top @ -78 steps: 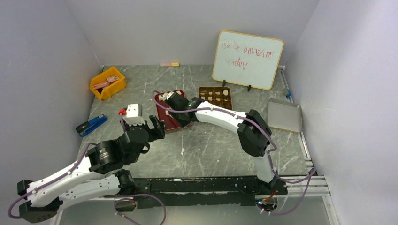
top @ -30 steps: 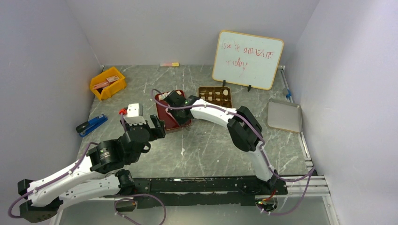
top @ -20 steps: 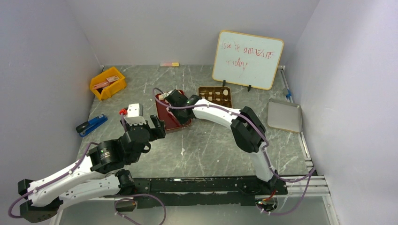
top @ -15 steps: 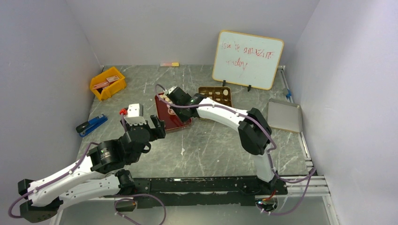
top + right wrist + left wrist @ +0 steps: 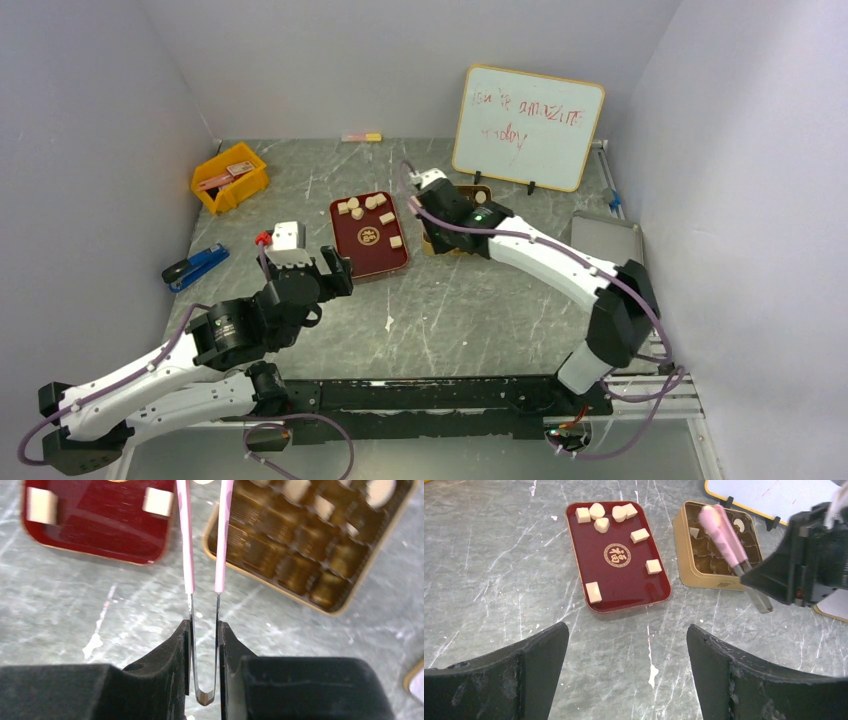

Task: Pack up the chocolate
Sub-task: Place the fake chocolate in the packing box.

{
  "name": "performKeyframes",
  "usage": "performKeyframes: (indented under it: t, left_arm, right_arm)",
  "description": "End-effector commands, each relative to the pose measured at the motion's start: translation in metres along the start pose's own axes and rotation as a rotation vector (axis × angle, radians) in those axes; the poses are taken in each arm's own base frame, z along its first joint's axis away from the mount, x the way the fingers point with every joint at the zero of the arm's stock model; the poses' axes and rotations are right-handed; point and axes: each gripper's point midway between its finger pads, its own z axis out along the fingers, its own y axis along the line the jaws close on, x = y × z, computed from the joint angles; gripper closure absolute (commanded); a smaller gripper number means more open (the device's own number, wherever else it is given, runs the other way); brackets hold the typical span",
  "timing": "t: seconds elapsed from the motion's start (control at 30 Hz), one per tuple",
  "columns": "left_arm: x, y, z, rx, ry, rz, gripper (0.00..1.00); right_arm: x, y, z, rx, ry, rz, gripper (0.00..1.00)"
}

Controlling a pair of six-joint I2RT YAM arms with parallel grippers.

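Several pale chocolate pieces (image 5: 594, 592) lie on the dark red tray (image 5: 366, 262). A few more sit in cells of the gold tin (image 5: 681, 550), one at its far corner (image 5: 380, 490). My right gripper (image 5: 204, 625) is shut on pink-armed metal tweezers (image 5: 187, 555), which reach over the tin's near-left rim (image 5: 280, 592). A pale piece (image 5: 202, 481) shows between the tweezer arms at the frame's top edge; I cannot tell whether it is pinched. My left gripper (image 5: 628, 630) hangs open above bare table in front of the tray (image 5: 624, 575), holding nothing.
A whiteboard (image 5: 528, 125) stands behind the tin. A grey lid (image 5: 606, 247) lies at the right edge. On the left are a yellow bin (image 5: 230, 178) and a blue stapler (image 5: 195, 266). A small eraser (image 5: 361, 137) lies by the back wall.
My right arm lifted off the red tray and swung right with the tweezers to the gold tin, uncovering the tray's pieces. The left arm has not moved.
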Motion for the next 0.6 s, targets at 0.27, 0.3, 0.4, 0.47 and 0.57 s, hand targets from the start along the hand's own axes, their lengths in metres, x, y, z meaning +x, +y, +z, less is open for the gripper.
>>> performKeyframes:
  t: [0.27, 0.3, 0.4, 0.47, 0.57]
  left_arm:
    - [-0.006, -0.008, -0.003, 0.042, -0.013, -0.041, 0.08]
    - [-0.007, -0.008, -0.004, 0.046, -0.012, -0.043, 0.08]
    - [-0.008, -0.008, -0.005, 0.047, -0.014, -0.043, 0.08]
    - [-0.009, -0.008, -0.005, 0.049, -0.016, -0.044, 0.08]
    - [-0.010, -0.007, -0.006, 0.048, -0.018, -0.044, 0.08]
  right_arm:
    - [0.037, -0.076, -0.029, 0.144, -0.005, 0.172, 0.98]
    - [0.040, -0.079, -0.030, 0.152, 0.002, 0.181, 0.98]
    - [0.051, -0.086, -0.028, 0.164, 0.022, 0.199, 0.98]
    - [0.057, -0.090, -0.027, 0.172, 0.033, 0.206, 0.98]
    - [0.064, -0.097, -0.024, 0.186, 0.049, 0.217, 0.98]
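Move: The packing box's middle lies about 12 cm ahead of the right hand, 5 cm to its right and 14 cm below; that hand already holds the tongs with a fake chocolate in their tips. The red tray is centred some 16 cm left and 11 cm ahead of the hand, its nearest loose piece about 10 cm left and 9 cm ahead. From the left hand, the box is roughly 23 cm forward, 31 cm right and 22 cm below. Rightward and level at first, quickly, then slower and sinking, the right hand travels about 10 cm to its right and ends nearly 3 cm lower, away from the red tray, bringing the tong tips to the right side of the packing box. It turns some 15 degrees clockwise on the way; the fingers keep the tongs squeezed on the chocolate. ##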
